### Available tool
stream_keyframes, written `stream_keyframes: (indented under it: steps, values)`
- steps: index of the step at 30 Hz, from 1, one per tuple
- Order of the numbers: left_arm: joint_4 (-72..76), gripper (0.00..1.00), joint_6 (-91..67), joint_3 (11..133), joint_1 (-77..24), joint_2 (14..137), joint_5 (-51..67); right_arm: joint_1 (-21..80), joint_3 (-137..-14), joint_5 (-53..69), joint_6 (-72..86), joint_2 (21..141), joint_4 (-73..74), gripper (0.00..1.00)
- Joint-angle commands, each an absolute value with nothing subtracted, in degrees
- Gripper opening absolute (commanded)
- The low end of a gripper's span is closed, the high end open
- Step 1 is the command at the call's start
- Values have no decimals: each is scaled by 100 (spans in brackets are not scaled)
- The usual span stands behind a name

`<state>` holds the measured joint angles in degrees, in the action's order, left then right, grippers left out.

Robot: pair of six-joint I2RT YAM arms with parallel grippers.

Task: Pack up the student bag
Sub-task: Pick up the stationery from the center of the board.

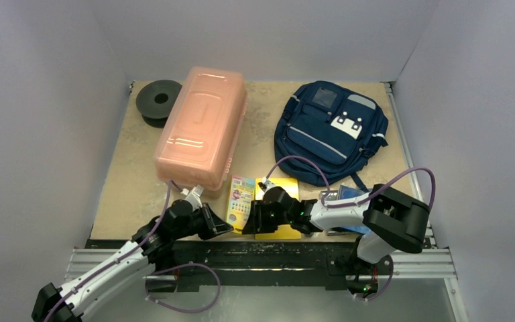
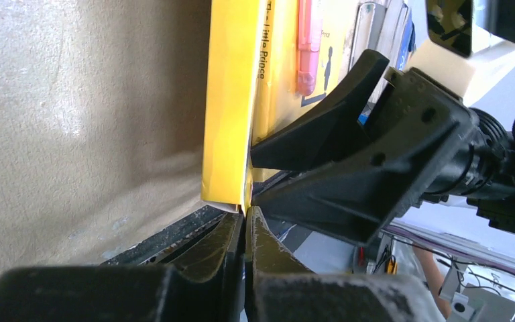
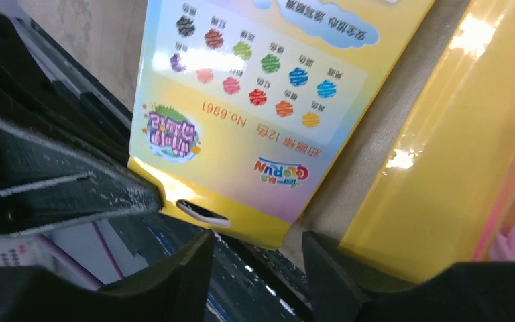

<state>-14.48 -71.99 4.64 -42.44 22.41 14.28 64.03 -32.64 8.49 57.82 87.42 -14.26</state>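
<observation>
The navy student bag (image 1: 332, 131) lies zipped at the back right, away from both arms. A colourful crayon pack (image 1: 240, 201) (image 3: 255, 100) and a yellow book (image 1: 280, 209) (image 3: 436, 154) lie side by side at the table's near edge. My left gripper (image 1: 226, 228) (image 2: 247, 213) is shut, its tips against the near corner of the crayon pack (image 2: 228, 100); whether they pinch it I cannot tell. My right gripper (image 1: 250, 218) (image 3: 258, 251) is open just short of the pack's near edge, over the gap between pack and book.
A long pink translucent box (image 1: 201, 127) stands left of centre, with a black spool (image 1: 159, 100) to the left of its far end. A blue item (image 1: 349, 196) lies under my right arm. A pink pen (image 2: 307, 40) rests on the book. The black rail (image 1: 275, 255) runs along the near edge.
</observation>
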Motion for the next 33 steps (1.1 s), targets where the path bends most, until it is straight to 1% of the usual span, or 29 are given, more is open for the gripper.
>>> stream_keyframes:
  steps: [1,5,9,11,13,15,17,20,24,27,30,32,33]
  values:
    - [-2336,0,-7098,481,-4253,2098,1259,6672,-3546,283,4831,8249,-734,61]
    - [-2817,0,-6819,841,-4252,2057,1283,6768,-3790,-255,4320,7627,31,73]
    - [-3229,0,-6567,1300,-4249,2057,1432,6727,-4075,-502,4387,7397,318,83]
    - [-3311,0,-6541,1493,-4257,2048,1536,6594,-4158,-398,4426,7444,213,87]
    - [-3386,0,-6518,1668,-4250,2052,1570,6343,-4056,-151,4826,7478,32,91]
    - [-3407,0,-6496,1785,-4254,2099,1609,5918,-3733,196,5686,7497,-368,93]
    - [-3333,0,-6495,1851,-4248,2174,1669,5722,-3446,793,6284,7606,-911,93]
    - [-3181,0,-6475,1857,-4253,2275,1756,5760,-3525,756,6407,7824,-1115,93]
    - [-3193,0,-6343,1915,-4254,2406,1775,5766,-3793,581,6149,7938,-761,94]
    - [-3116,0,-6354,1970,-4248,2443,1841,5766,-3793,740,5816,7917,-832,95]
    - [-3153,0,-6309,2139,-4249,2482,1866,5774,-3795,806,5051,7965,-846,93]
    - [-3319,0,-6326,2329,-4256,2508,1751,5808,-3845,482,4300,7961,-611,92]
    - [-3393,0,-6368,2402,-4249,2532,1682,5994,-3927,172,3886,7907,-413,92]
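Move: The left fingers are already shut on the near end of the crayon box, whose middle lies some 8 cm ahead of them, 3 cm right and slightly lower. From the right hand, at the near right corner, that middle is about 7 cm ahead and 3 cm left; the yellow book is some 6 cm ahead and 10 cm right, with the pink bottle on it about 8 cm ahead and 8 cm right. Keeping its pinch on the crayon box's near end, the left hand draws back some 2 cm and slightly left, dipping first and then lifting about 3.5 cm. The right hand, opening from half to nearly wide, rises clear of the near right corner by 7 cm, swings about 5 cm forward, then sinks halfway back, its fingertips spread over the box and the book's left edge. ##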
